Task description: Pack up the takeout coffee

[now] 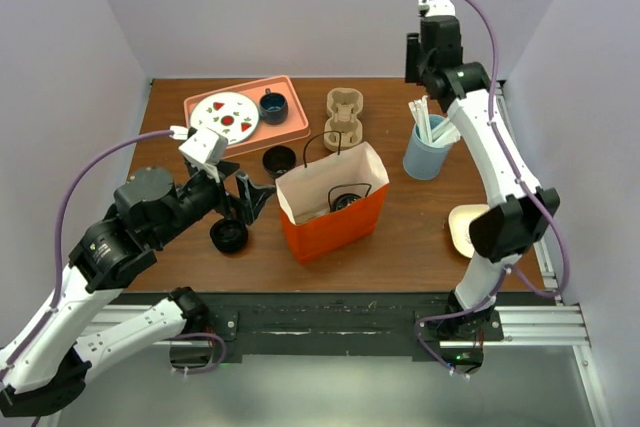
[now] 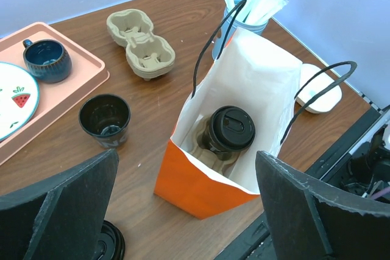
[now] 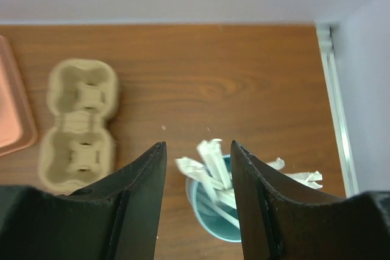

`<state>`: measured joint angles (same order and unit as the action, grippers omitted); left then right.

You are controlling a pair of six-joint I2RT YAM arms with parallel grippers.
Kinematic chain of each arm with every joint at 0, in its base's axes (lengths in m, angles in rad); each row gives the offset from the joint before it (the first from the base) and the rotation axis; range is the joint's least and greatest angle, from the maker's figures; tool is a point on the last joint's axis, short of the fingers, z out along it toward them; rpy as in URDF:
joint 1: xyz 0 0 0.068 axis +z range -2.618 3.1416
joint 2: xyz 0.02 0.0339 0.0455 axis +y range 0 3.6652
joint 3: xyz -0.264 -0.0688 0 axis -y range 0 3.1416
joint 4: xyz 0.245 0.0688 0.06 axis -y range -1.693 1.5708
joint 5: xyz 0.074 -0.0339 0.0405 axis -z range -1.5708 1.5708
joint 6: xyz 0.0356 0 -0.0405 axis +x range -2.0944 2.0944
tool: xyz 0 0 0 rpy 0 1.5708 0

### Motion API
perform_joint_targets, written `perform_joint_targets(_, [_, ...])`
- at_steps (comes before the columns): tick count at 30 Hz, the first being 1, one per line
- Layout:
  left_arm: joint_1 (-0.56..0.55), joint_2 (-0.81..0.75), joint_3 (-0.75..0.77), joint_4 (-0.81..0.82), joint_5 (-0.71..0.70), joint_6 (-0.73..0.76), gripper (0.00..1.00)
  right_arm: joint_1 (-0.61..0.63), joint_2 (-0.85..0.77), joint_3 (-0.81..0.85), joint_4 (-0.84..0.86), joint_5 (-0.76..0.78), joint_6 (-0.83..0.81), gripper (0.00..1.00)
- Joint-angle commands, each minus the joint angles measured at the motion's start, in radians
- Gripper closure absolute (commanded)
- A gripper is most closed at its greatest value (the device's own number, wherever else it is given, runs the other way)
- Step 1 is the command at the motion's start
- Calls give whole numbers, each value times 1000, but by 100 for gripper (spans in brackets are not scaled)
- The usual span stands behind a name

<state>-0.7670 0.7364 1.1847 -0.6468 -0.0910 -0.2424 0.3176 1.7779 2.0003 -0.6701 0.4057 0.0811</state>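
Observation:
The takeout coffee [image 2: 230,130], a dark cup with a black sip lid, stands upright inside the orange paper bag [image 2: 204,184], seated in a cardboard holder on the bag's floor. In the top view the coffee [image 1: 347,199] shows through the open mouth of the bag [image 1: 335,225]. My left gripper [image 2: 186,159] hangs open just left of the bag with nothing between its fingers; the top view shows this gripper [image 1: 247,199] beside the bag's left wall. My right gripper [image 3: 198,147] is raised high over the back right, open and holding nothing.
A blue cup of wrapped straws [image 1: 428,147] stands under the right gripper. A cardboard cup carrier [image 1: 345,119], a lidless dark cup [image 1: 278,159] and a loose black lid [image 1: 229,236] lie near the bag. A pink tray [image 1: 290,97] holds a plate and a blue mug. A white dish [image 1: 463,228] sits at the right.

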Motion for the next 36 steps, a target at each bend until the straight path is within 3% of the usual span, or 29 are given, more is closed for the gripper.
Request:
perform_joint_targets(1, [-3, -14, 27, 1, 16, 6, 0, -74, 37, 48, -132, -131, 120, 51])
perform_joint_targets(7, [-3, 12, 33, -4, 8, -3, 0, -144, 97, 34, -94, -179, 148, 54])
perform_joint_targets(26, [-3, 44, 61, -27, -24, 8, 0, -152, 202, 35, -62, -186, 166, 58])
perform_joint_targets(31, [-3, 49, 64, -30, -33, 8, 0, -152, 206, 34, -59, -159, 161, 78])
perform_joint_targets(36, [-3, 52, 62, -33, -39, 8, 0, -153, 193, 31, -52, -130, 151, 82])
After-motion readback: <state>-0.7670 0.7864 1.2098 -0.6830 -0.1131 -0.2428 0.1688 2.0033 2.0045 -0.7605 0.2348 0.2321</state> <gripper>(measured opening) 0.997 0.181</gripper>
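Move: The white-wrapped straws stand in the blue cup below the half-open right gripper, their middle about 3 cm ahead, 4 cm to the right and 18 cm down; the cup's middle is some 10 cm beneath that. The pulp cup carrier lies about 14 cm ahead and 16 cm left of the hand, the orange bag roughly 12 cm back and 17 cm left, both far below. From the left gripper, the straws are around 33 cm ahead and 35 cm right, 20 cm lower. Lower the right gripper about 13 cm onto the upper ends of the straws in the blue cup, swinging slightly right as the drop begins and easing a little forward, while tipping the fingers some 20 degrees further down. Once down, hold there and close the half-open fingers most of the way, pinching a straw by its top end. ##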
